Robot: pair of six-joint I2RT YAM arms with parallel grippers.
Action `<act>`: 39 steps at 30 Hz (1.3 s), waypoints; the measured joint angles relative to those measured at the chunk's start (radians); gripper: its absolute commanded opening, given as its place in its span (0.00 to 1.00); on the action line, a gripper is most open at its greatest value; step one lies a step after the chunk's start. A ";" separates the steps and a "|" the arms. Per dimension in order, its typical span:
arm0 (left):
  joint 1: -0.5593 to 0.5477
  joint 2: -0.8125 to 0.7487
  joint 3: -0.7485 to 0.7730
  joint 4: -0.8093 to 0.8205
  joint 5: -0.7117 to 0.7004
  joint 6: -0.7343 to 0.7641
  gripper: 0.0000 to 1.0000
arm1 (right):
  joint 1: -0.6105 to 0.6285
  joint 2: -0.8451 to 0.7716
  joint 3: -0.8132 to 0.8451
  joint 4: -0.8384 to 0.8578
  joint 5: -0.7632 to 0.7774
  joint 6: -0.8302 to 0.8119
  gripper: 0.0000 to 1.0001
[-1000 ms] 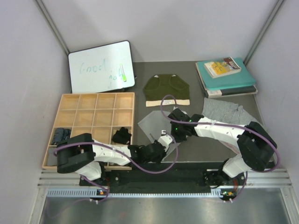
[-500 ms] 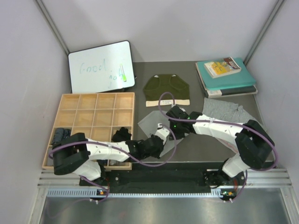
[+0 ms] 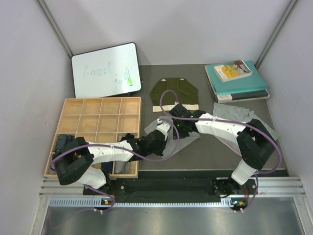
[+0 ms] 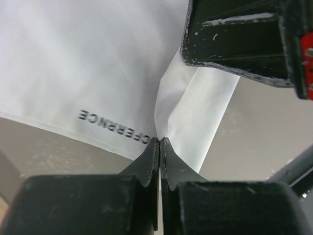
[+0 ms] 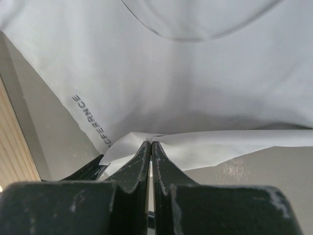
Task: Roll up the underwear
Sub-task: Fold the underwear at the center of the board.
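The plain light grey underwear [image 3: 189, 140] lies at the table's middle, and both grippers pinch a fold of its edge. My left gripper [image 3: 165, 131] is shut on the fold beside the printed waistband [image 4: 117, 125]. My right gripper [image 3: 174, 128] is shut on the same fold [image 5: 195, 147], right next to the left one. In each wrist view the grey cloth [image 4: 98, 58] [image 5: 195, 73] fills the picture past the fingertips. The olive green underwear [image 3: 174, 93] with a cream waistband lies flat behind. The grey-and-white patterned underwear [image 3: 234, 115] lies to the right, partly under the right arm.
A wooden compartment tray [image 3: 98, 125] sits at the left with a dark rolled item [image 3: 62, 142] in a near cell. A whiteboard [image 3: 105, 69] leans at the back left. Teal books [image 3: 238, 79] are stacked at the back right.
Both grippers have moved away from the near edge and leftward, dragging the grey underwear's near edge over itself. The left gripper has closed on the fold.
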 measured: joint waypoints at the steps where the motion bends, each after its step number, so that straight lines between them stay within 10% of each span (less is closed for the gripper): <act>1: 0.013 0.000 0.005 -0.009 0.006 0.003 0.00 | -0.001 0.011 0.018 -0.002 0.003 -0.006 0.00; 39: 0.338 0.131 0.212 -0.214 0.100 0.174 0.00 | -0.070 0.343 0.434 -0.054 -0.026 -0.140 0.00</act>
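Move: Both shut grippers already hold the lifted near edge of the grey underwear. Its far corner, towards which they carry the edge, lies about 19 cm ahead and 1 cm left of the left hand, and about 12 cm ahead and 7 cm left of the right hand, some 3 cm below both. The green underwear lies roughly 25 cm ahead and 1 cm left of the right hand. A black bundle sits some 6 cm ahead and 17 cm left of the left hand. Both hands, still pinching the underwear's edge, draw it about 9 cm forward and 5–6 cm left, low over the cloth. ##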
